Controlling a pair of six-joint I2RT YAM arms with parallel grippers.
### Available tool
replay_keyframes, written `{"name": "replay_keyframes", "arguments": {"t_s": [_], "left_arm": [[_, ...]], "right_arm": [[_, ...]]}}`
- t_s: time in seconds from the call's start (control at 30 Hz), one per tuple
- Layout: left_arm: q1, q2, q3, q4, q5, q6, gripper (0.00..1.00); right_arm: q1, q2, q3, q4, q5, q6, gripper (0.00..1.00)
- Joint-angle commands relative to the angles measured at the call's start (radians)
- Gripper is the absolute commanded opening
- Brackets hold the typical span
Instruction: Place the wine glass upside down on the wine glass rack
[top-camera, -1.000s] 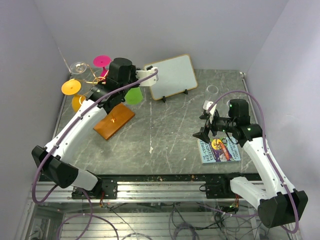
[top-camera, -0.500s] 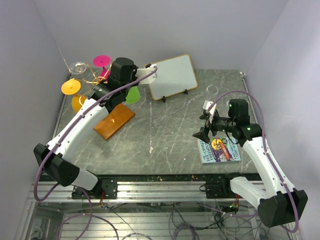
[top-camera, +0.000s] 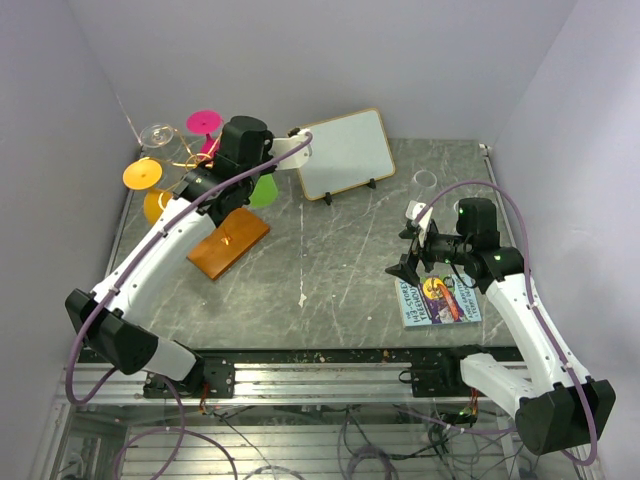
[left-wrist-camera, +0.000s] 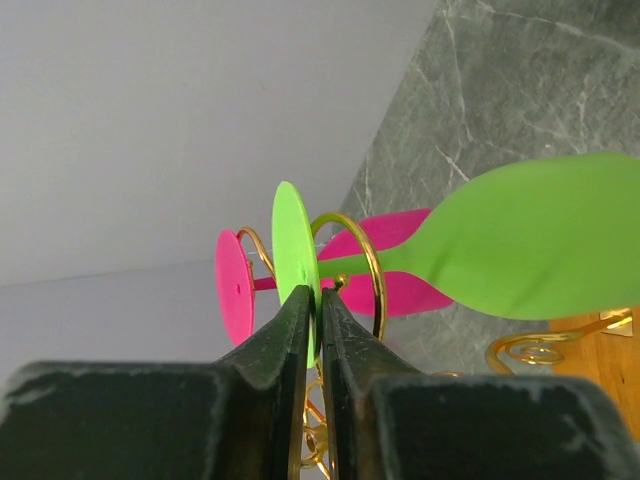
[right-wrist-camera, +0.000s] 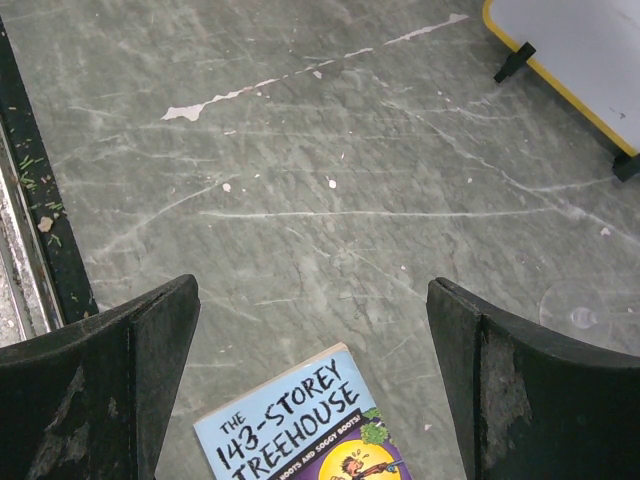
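Note:
A green wine glass hangs with its stem in a gold curl of the wine glass rack. Its bowl hangs below the left wrist. My left gripper is shut on the glass's round green foot, one finger on each face. The rack's wooden base lies underneath. My right gripper stands wide open and holds nothing, well above the table by a book.
The rack also carries a pink glass, an orange glass and a clear glass. Another clear wine glass stands at the right. A small whiteboard stands at the back, and the book lies at front right.
The left wrist has shifted slightly at the rack and the green bowl has moved a little with it. The right arm has not moved.

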Motion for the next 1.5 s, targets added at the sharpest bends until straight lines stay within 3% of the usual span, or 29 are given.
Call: {"name": "replay_keyframes", "arguments": {"t_s": [0.0, 0.83, 1.13, 1.3, 1.47], "left_arm": [[-0.004, -0.01, 0.018, -0.073, -0.009, -0.031, 0.2], [-0.003, -0.046, 0.039, -0.166, 0.024, -0.072, 0.38], [-0.004, -0.143, -0.018, -0.118, 0.054, -0.088, 0.59], [-0.004, -0.182, 0.009, -0.189, 0.153, -0.121, 0.68], [-0.004, -0.221, 0.068, -0.324, 0.385, -0.153, 0.82]], "right_arm": [[-0.005, -0.004, -0.016, -0.002, 0.007, -0.004, 0.97], [-0.005, 0.003, -0.019, 0.0, 0.014, -0.003, 0.97], [-0.005, 0.007, -0.021, 0.012, 0.029, 0.007, 0.97], [-0.006, 0.01, -0.016, 0.046, 0.104, 0.045, 0.97], [-0.006, 0.004, 0.032, 0.104, 0.268, 0.142, 0.97]]}}
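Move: My left fingers are still at the near edge of the upside-down green wine glass's foot, its middle about 3 cm ahead, 1 cm right and at fingertip height. The pink glass's foot is some 7 cm ahead and 7 cm left, level with my fingers; the rack's hub is about 9 cm left, 1 cm back and 5 cm lower. From my right hand, the green foot is about 20 cm ahead, 30 cm left and 15 cm higher. I ease my left hand down by under a centimetre while its fingers slowly part around the green foot's rim, then open them to about three quarters and draw back toward my base some 6 cm, rising about 2 cm clear of the glass. The wrist rolls slightly, under 10 degrees, as the fingers come free. ##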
